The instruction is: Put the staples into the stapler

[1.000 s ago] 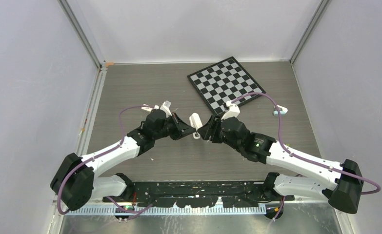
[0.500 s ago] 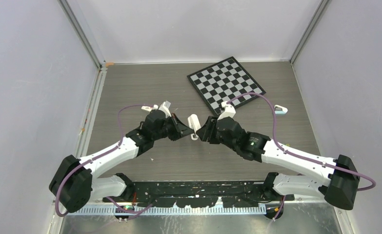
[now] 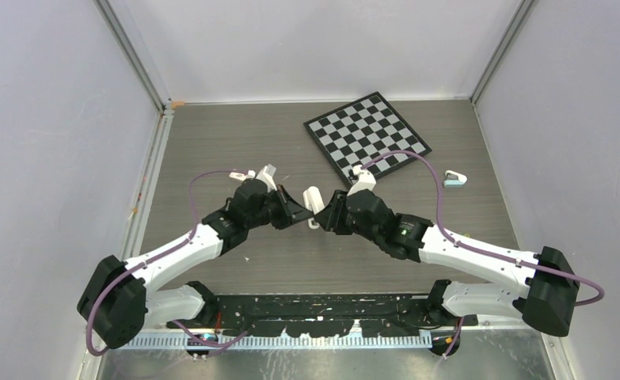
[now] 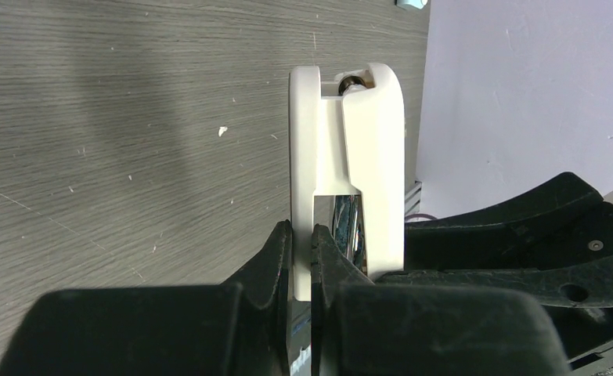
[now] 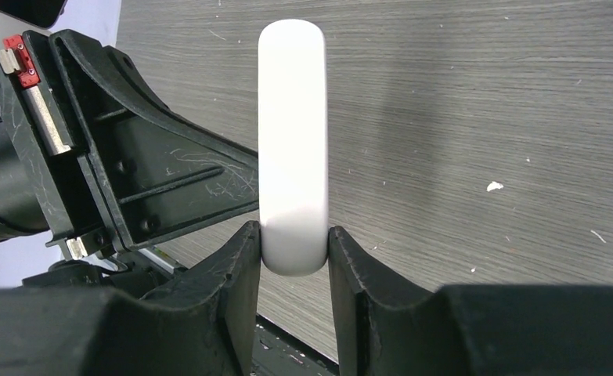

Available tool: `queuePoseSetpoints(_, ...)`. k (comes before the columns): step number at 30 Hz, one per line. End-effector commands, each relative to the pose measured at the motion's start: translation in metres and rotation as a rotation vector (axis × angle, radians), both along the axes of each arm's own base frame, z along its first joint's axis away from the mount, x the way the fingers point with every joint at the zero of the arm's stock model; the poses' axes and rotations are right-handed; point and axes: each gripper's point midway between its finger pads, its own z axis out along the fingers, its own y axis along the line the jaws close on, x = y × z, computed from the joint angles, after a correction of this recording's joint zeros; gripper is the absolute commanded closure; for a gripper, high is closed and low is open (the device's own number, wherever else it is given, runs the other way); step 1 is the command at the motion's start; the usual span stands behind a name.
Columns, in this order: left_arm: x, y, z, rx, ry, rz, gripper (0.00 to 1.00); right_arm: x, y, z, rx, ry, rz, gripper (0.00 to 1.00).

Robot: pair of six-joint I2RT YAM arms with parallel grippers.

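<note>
The white stapler [image 3: 314,199] is held upright above mid-table between both grippers. My left gripper [image 3: 301,210] is shut on one thin white arm of the stapler [image 4: 303,196]. The stapler stands closed, with a teal and shiny metal part showing in the gap beside that arm. In the right wrist view the rounded white body of the stapler [image 5: 291,133] stands between my right gripper's [image 5: 293,247] pads, which press on both its sides. The staples are not visible as a separate block in any view.
A black-and-white chequered board [image 3: 367,136] lies at the back right. A small white and pale blue object [image 3: 454,179] rests on the table right of it, near the right arm's purple cable. Grey walls enclose the wooden table [image 3: 235,142].
My right arm has slid left toward the stapler and its jaws have narrowed onto the white body. The left gripper has kept its grip and barely moved.
</note>
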Motion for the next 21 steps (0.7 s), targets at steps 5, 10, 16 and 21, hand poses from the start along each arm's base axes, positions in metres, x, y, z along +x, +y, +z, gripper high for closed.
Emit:
queuePoseSetpoints(5,0.012,0.025,0.039,0.151,-0.311,-0.017,1.0,0.011,-0.029,0.036,-0.046,-0.093,-0.091,0.72)
queuePoseSetpoints(10,0.018,0.046,0.056,0.337,-0.533,-0.082,1.0,0.007,-0.042,0.066,0.014,-0.182,-0.085,0.72)
queuePoseSetpoints(16,0.015,0.06,0.049,0.505,-0.634,-0.189,1.0,0.007,-0.067,0.095,0.03,-0.257,-0.129,0.72)
queuePoseSetpoints(21,0.0,0.052,0.057,0.472,-0.835,-0.318,1.0,0.008,-0.068,0.093,0.009,-0.268,-0.115,0.73)
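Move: Both grippers already hold the stapler between them: its middle lies about 2 cm ahead and 1 cm right of the left hand, on the thin white base, and about 3 cm ahead and 1 cm left of the right hand, on the wide top arm, level with both. The small white box is some 21 cm ahead and 19 cm left of the left hand, 15 cm lower. The chessboard's middle is roughly 32 cm ahead and 15 cm right of the right hand, 16 cm lower. Lift the right gripper about 9 cm, swinging it some 4 cm right as it climbs and tipping its fingers slightly up, still gripping the stapler's top arm. Raise the left gripper about 5 cm and draw it left, rolling it some 45 degrees around its finger axis, clockwise looking along the fingers, with the base kept pinched, so the two halves are pulled apart about the hinge. ##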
